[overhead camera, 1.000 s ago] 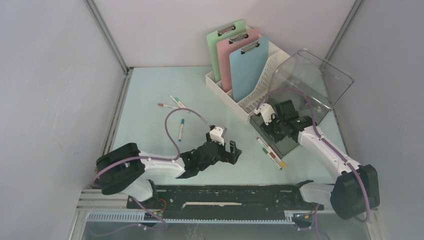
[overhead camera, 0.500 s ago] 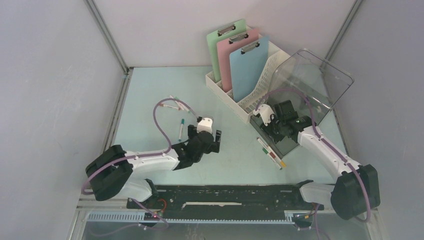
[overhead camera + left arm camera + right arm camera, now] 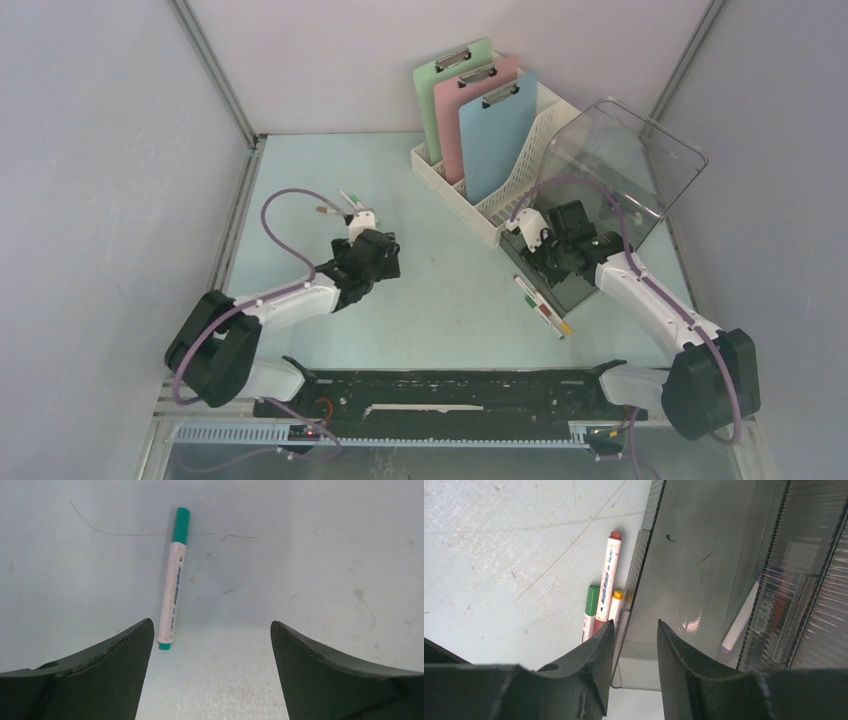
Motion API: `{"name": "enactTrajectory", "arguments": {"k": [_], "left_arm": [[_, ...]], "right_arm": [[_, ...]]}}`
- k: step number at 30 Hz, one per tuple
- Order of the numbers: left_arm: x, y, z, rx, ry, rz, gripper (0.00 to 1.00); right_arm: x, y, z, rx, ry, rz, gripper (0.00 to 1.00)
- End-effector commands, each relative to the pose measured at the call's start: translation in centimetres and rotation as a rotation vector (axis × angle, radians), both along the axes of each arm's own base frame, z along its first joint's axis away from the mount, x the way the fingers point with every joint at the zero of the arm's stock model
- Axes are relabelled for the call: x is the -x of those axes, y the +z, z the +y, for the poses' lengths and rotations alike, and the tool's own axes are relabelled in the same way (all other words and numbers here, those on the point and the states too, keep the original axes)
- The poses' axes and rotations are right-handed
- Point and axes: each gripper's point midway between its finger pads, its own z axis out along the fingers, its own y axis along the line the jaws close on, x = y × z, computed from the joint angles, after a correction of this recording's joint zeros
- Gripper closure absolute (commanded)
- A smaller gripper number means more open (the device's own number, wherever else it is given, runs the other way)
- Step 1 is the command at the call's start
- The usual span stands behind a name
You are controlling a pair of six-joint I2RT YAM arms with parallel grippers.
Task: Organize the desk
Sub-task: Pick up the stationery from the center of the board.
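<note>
The pale mint desk (image 3: 450, 320) carries loose markers. My left gripper (image 3: 378, 258) hangs over the left part of the desk and hides a marker in the top view. In the left wrist view that gripper (image 3: 211, 630) is open and empty. A white marker with a green cap (image 3: 172, 580) lies ahead, its near end beside the left finger. My right gripper (image 3: 535, 255) is at the clear box (image 3: 580, 285). There its jaws (image 3: 635, 625) stand partly open astride the box's side wall (image 3: 624, 625), which touches neither finger.
Three markers (image 3: 601, 602) lie along the box's outer wall, and a purple-tipped one (image 3: 739, 625) lies inside. The box lid (image 3: 630, 170) stands open. A white rack (image 3: 500, 205) holds green, pink and blue clipboards. Three more markers (image 3: 345, 205) lie far left.
My left arm has swung left and away from the front middle of the desk to above the green-capped marker, jaws still open. The right arm has not moved.
</note>
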Motion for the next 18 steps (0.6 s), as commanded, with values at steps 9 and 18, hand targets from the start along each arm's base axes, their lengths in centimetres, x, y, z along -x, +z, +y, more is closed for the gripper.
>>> {"name": "enactTrajectory", "arguments": {"k": [9,18], "left_arm": [[-2.3,-3.2,2.4,-0.057,0.107,0.206,0.32],[-2.1,-5.0,2.9,-0.103,0.108,0.297,0.45]], "right_arm": [[0.3,0.3,0.3,0.003,0.027,-0.008,0.56],[0.4,0.2,0.5,0.005,0.04,-0.007,0.56]]}}
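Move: The teal marker lies about 5 cm ahead of the open left hand, 4 cm to its left and 6 cm below, cap end farther out. Beyond it lie a brown-ended marker, about 18 cm ahead and 10 cm left of the hand, and a green-capped marker, about 20 cm ahead and 6 cm left. From the idle right hand the teal marker is roughly 45 cm left, 8 cm ahead and 10 cm lower. Left hand sinks about 5 cm, shifting left and forward over the teal marker, tipping down, fingers partly closing. ##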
